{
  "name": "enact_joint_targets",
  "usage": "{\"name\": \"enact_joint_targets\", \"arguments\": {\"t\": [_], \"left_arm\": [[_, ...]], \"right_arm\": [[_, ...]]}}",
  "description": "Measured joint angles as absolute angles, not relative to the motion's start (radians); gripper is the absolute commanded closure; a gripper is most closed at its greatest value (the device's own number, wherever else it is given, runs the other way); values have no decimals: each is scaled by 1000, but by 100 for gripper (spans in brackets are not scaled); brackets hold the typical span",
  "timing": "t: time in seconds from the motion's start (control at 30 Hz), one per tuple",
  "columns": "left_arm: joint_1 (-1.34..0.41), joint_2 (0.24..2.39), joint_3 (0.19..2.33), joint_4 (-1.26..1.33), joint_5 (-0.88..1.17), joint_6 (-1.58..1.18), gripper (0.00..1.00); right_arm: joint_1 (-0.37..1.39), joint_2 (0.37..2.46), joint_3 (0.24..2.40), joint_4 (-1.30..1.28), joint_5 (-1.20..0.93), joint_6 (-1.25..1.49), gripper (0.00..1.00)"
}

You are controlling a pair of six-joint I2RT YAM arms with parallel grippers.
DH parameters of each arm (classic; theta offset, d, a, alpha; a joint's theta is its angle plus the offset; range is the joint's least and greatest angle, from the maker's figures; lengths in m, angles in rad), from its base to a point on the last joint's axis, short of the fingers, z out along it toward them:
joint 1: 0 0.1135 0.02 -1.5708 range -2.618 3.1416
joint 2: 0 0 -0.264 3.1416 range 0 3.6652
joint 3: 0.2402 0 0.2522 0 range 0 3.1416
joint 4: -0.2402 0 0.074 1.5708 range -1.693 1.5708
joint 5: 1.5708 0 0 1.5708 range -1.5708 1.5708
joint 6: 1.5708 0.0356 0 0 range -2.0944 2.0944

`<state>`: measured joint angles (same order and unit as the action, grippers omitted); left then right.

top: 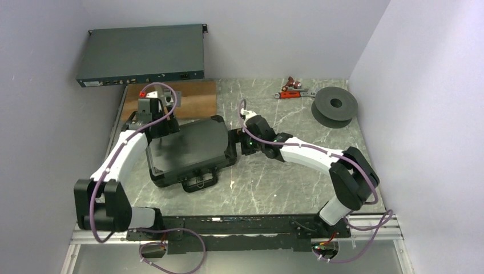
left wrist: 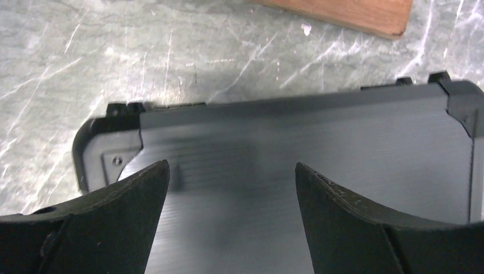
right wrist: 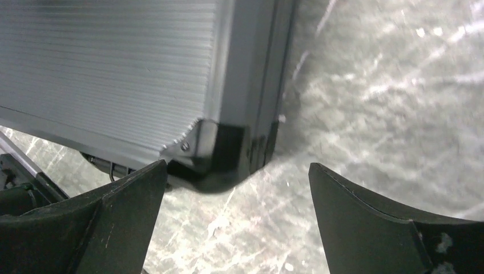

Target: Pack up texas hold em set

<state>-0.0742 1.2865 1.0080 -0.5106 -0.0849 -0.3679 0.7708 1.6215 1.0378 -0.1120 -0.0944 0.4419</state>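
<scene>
The texas hold em set's black briefcase [top: 191, 149] lies flat on the table with its lid down and its handle [top: 197, 181] toward the arms; its inside is hidden. My left gripper [top: 158, 131] hovers over the case's far left part, open. In the left wrist view the ribbed lid [left wrist: 297, 148] fills the space under the left gripper [left wrist: 231, 171], and nothing is between the fingers. My right gripper [top: 236, 138] is at the case's right side, open. In the right wrist view the right gripper [right wrist: 237, 168] stands over bare table beside a corner [right wrist: 220, 151] of the case.
A grey flat rack unit [top: 142, 55] is held up above the table at the back left. A wooden board [top: 194, 94] lies behind the case. A dark round spool [top: 335, 104] and a small red tool [top: 292, 91] lie at the back right. Walls close in both sides.
</scene>
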Motion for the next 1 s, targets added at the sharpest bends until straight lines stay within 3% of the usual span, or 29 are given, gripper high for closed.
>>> {"name": "enact_joint_targets", "arguments": {"t": [0.2, 0.57, 0.73, 1.0], "left_arm": [[-22, 1439, 1046, -399, -63, -372, 17], [84, 1568, 1083, -357, -65, -387, 11], [84, 1511, 1020, -308, -66, -398, 12], [98, 1205, 740, -200, -69, -433, 12]], "right_arm": [[770, 1517, 901, -104, -51, 558, 7], [816, 1547, 841, -65, -65, 635, 27], [820, 1656, 914, -67, -66, 620, 33], [824, 1792, 1065, -97, -72, 521, 35]]}}
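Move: The closed case's rear-left corner lies about 4 cm ahead of the left hand, 9 cm to its left and 9 cm below; the wooden board's middle is some 14 cm ahead, 4 cm right and 14 cm below. From the right hand, the case's front-right corner is about 6 cm back, 2 cm left and 6 cm below, and the case handle 15 cm back, 16 cm left and 8 cm below. Left reaches forward-left, down, then drags the rear-left corner back about 6 cm; right drops back, then pushes forward-left. ##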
